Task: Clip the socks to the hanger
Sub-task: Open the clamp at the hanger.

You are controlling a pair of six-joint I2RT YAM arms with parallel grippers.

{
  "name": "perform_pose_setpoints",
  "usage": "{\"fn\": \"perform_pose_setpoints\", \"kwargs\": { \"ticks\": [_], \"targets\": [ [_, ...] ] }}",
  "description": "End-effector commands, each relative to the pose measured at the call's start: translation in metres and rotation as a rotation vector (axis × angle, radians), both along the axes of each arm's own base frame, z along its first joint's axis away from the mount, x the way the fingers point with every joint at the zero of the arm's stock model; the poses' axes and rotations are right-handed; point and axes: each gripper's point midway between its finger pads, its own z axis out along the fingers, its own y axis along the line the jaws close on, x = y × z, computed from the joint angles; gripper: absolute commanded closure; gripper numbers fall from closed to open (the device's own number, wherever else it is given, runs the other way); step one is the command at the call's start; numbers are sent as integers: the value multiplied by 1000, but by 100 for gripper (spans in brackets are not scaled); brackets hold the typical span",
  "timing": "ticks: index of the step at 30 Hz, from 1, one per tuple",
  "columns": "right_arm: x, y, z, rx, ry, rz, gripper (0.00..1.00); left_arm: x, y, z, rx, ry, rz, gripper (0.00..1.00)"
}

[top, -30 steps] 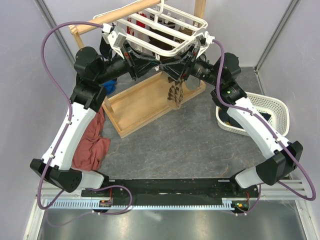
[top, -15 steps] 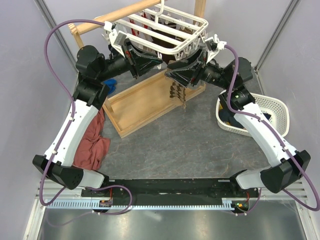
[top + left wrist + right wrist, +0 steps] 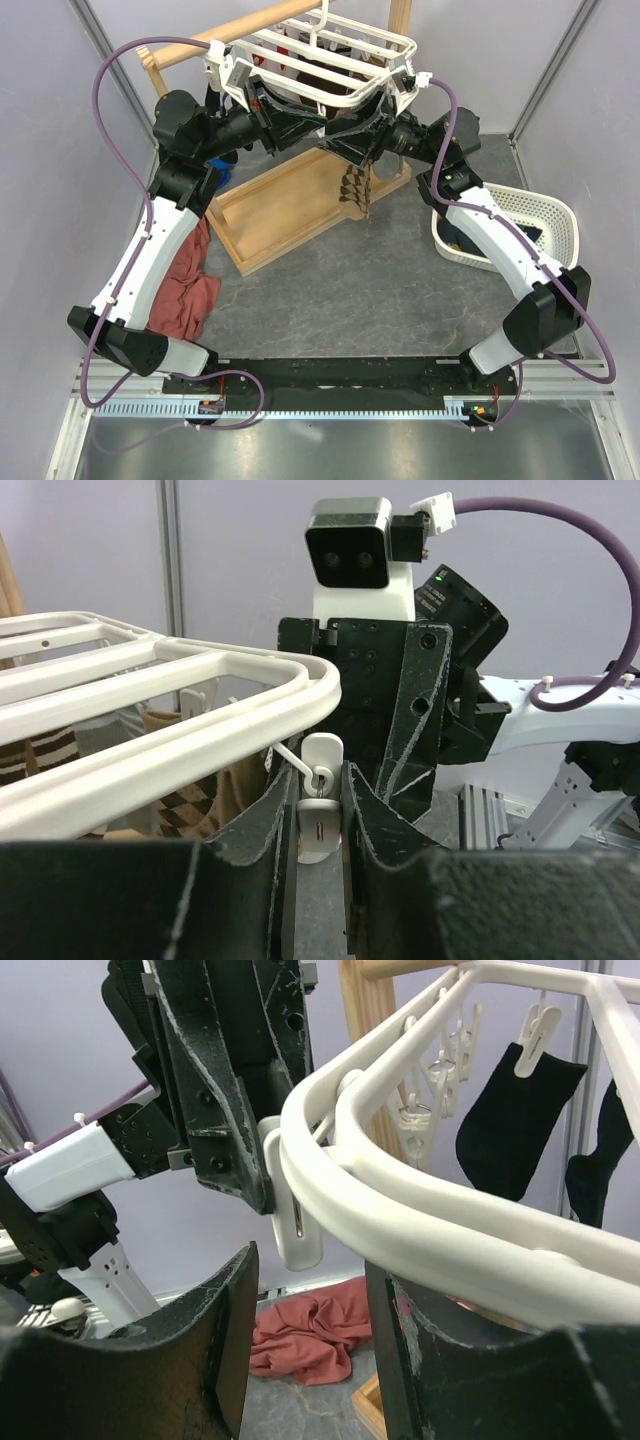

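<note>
The white hanger (image 3: 335, 62) hangs from the wooden pole at the back. My left gripper (image 3: 320, 810) is shut on a white clip peg (image 3: 320, 825) under the hanger's rim (image 3: 200, 715). In the top view the left gripper (image 3: 318, 125) and the right gripper (image 3: 336, 140) meet nose to nose under the near corner. My right gripper (image 3: 305, 1290) is open with nothing between its fingers, just below the rim (image 3: 420, 1210) and that peg (image 3: 295, 1220). Dark fabric with a bit of yellow lies in the basket; I cannot tell whether it is the socks.
A brown argyle sock (image 3: 355, 188) hangs clipped below the grippers. Black socks (image 3: 515, 1120) hang from far pegs. The wooden stand's base tray (image 3: 270, 215) lies underneath. A red cloth (image 3: 185, 285) lies left, a blue cloth (image 3: 220, 170) behind it, a white mesh basket (image 3: 555, 215) right.
The right gripper shifted a little to the right and back, still under the hanger corner, with its jaws wider. The hanger shifted slightly upward. The left gripper kept its hold on the peg.
</note>
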Motion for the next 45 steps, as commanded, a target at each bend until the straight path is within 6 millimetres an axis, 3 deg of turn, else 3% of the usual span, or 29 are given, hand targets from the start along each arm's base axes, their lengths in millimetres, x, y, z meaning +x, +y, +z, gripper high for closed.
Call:
{"fn": "perform_pose_setpoints", "kwargs": {
  "ticks": [1,17,20,23,25,28,31,32,35,40,45],
  "targets": [
    [-20,1,33,51,-128,53,47,-24,-3,20,-23,-43,-90,98],
    [-31,8,34,64,-156,125,76,-19,-9,9,-11,-11,-118,98],
    [-36,7,37,74,-169,142,84,-18,-9,5,-8,2,-122,98],
    [-39,6,38,80,-189,142,99,-16,-10,2,-7,8,-117,98],
    [-39,6,36,79,-194,135,100,-14,-9,3,-10,8,-104,96],
    [-34,6,31,63,-193,101,100,-11,-7,2,-3,21,-70,88],
    [-25,5,25,35,-200,31,100,-10,2,10,-10,6,12,64],
    [-21,6,19,14,-178,7,100,-6,5,4,0,33,45,51],
    [-12,3,14,-17,-187,-77,100,-1,20,4,-10,69,172,38],
    [1,-2,12,-56,-225,-229,100,6,41,2,-24,98,398,30],
    [10,-5,5,-109,-236,-368,100,2,44,3,-34,141,564,25]
  ]
}}
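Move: The left hand still has the hanger's corner clamp between its fingertips. The same clamp lies about 1 cm back, 1 cm to the left and 1 cm above the right hand's point, just beyond its open fingers. From the left hand, the hanger corner is roughly 2 cm ahead, 1 cm to the right and 4 cm up; the checkered sock is some 10 cm ahead, 7 cm to the right and 8 cm lower. Easing about 1 cm each left, back and up, the right hand shuts its fingers on the clamp while the left keeps its pinch. With the right now holding, the left opens wide and backs about 2.5 cm to the left off the clamp, swinging some 20 degrees counter-clockwise; the right keeps its grip, shifts slightly forward and down, and turns clockwise. ##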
